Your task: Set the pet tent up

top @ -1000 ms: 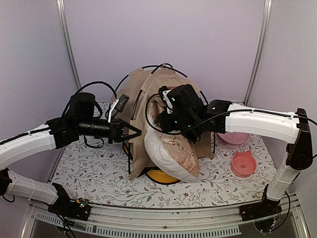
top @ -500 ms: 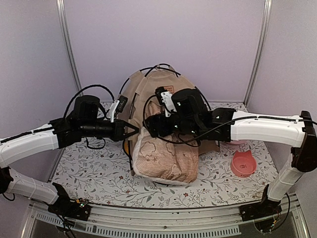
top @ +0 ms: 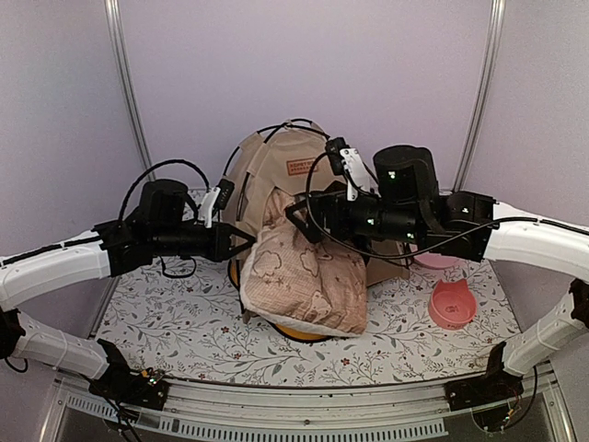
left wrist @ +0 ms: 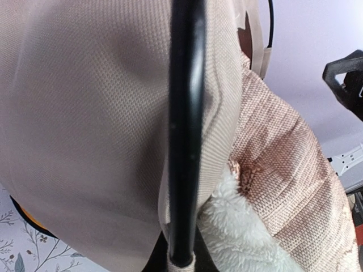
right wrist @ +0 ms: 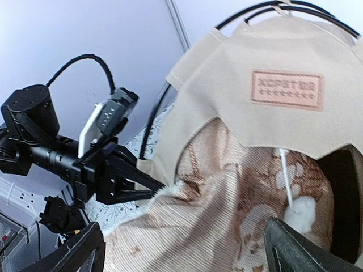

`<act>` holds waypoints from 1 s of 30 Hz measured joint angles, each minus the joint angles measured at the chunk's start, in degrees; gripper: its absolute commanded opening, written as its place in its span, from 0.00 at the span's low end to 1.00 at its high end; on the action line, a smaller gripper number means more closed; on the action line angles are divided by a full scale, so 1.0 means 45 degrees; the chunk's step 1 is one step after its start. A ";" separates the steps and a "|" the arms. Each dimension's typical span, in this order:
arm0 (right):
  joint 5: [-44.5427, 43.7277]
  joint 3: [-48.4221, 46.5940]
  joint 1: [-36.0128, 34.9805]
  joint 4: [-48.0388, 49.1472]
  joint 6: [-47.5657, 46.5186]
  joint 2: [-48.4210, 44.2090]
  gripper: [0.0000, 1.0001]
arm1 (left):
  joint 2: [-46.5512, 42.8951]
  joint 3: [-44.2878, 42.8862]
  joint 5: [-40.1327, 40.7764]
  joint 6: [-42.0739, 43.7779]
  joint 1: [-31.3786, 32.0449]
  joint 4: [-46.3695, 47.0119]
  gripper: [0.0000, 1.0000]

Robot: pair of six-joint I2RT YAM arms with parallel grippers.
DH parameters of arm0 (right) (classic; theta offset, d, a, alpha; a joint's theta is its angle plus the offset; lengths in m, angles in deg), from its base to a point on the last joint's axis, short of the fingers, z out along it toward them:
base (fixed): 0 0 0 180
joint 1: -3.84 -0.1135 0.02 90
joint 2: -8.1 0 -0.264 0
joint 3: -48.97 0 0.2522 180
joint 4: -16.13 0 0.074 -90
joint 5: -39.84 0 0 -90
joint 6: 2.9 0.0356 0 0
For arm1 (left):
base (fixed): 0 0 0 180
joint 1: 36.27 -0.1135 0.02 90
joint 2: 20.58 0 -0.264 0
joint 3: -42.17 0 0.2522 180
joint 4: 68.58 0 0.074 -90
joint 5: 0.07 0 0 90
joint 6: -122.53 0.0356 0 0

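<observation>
The tan pet tent (top: 276, 175) stands at the back centre, with black poles (left wrist: 184, 141) arching over it and a brown label (right wrist: 287, 89) above its opening. A white pompom (right wrist: 299, 212) hangs on a string in that opening. A pinkish patterned cushion (top: 308, 276) leans out of the opening, its white fleecy underside (left wrist: 238, 226) showing. My left gripper (top: 248, 243) is shut on the cloth at the tent's left edge. My right gripper (right wrist: 184, 255) is open, just back from the cushion's top, holding nothing.
A yellow tray (top: 296, 332) lies under the cushion's lower end. A pink cat-shaped bowl (top: 452, 305) sits on the floral mat (top: 175, 322) at the right, and another pink bowl (top: 433, 261) is behind my right arm. Purple walls close in the back and sides.
My right gripper has opened, let go of the cushion and moved up. The cushion has dropped and now leans in the tent's opening. The left arm has hardly moved.
</observation>
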 measured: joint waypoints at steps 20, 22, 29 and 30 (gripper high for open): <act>0.1268 0.8257 0.2050 0.1472 0.4886 -0.3143 0.97 | 0.0024 0.0267 -0.0204 -0.0019 0.0073 0.0403 0.00; 0.1399 0.8510 0.2103 0.2200 0.5275 -0.3007 0.91 | 0.0049 0.0267 -0.0238 0.0010 0.0083 0.0447 0.00; 0.1807 0.8242 0.2186 0.3439 0.5775 -0.2040 0.24 | 0.0350 0.0267 -0.0432 0.0204 0.0194 0.0724 0.00; 0.1817 0.8058 0.2186 0.3347 0.5761 -0.1914 0.13 | 0.0384 0.0267 -0.0437 0.0243 0.0233 0.0733 0.00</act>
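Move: The cushion's right side, facing the tent's mouth, lies about 9 cm to the right of the open right hand, level with it in reach, and some 18 cm lower. The hanging pompom is roughly 7 cm ahead, 3 cm to the right and 10 cm below; the pink bowl is about 30 cm to the right, 2 cm nearer the base, down on the table. From the left hand, that cushion side is some 21 cm to the right, 2 cm back and 7 cm lower. The cushion's right side is where the right hand goes: wide open, it swings right and down past the pompom, about 11 cm across and 18 cm down, tipping nearly 30 degrees downward and turning slightly clockwise. Then it eases 2–3 cm back left into the cloth, and the fingers close to about half around a fold. The left hand keeps its grip on the tent's front pole. ##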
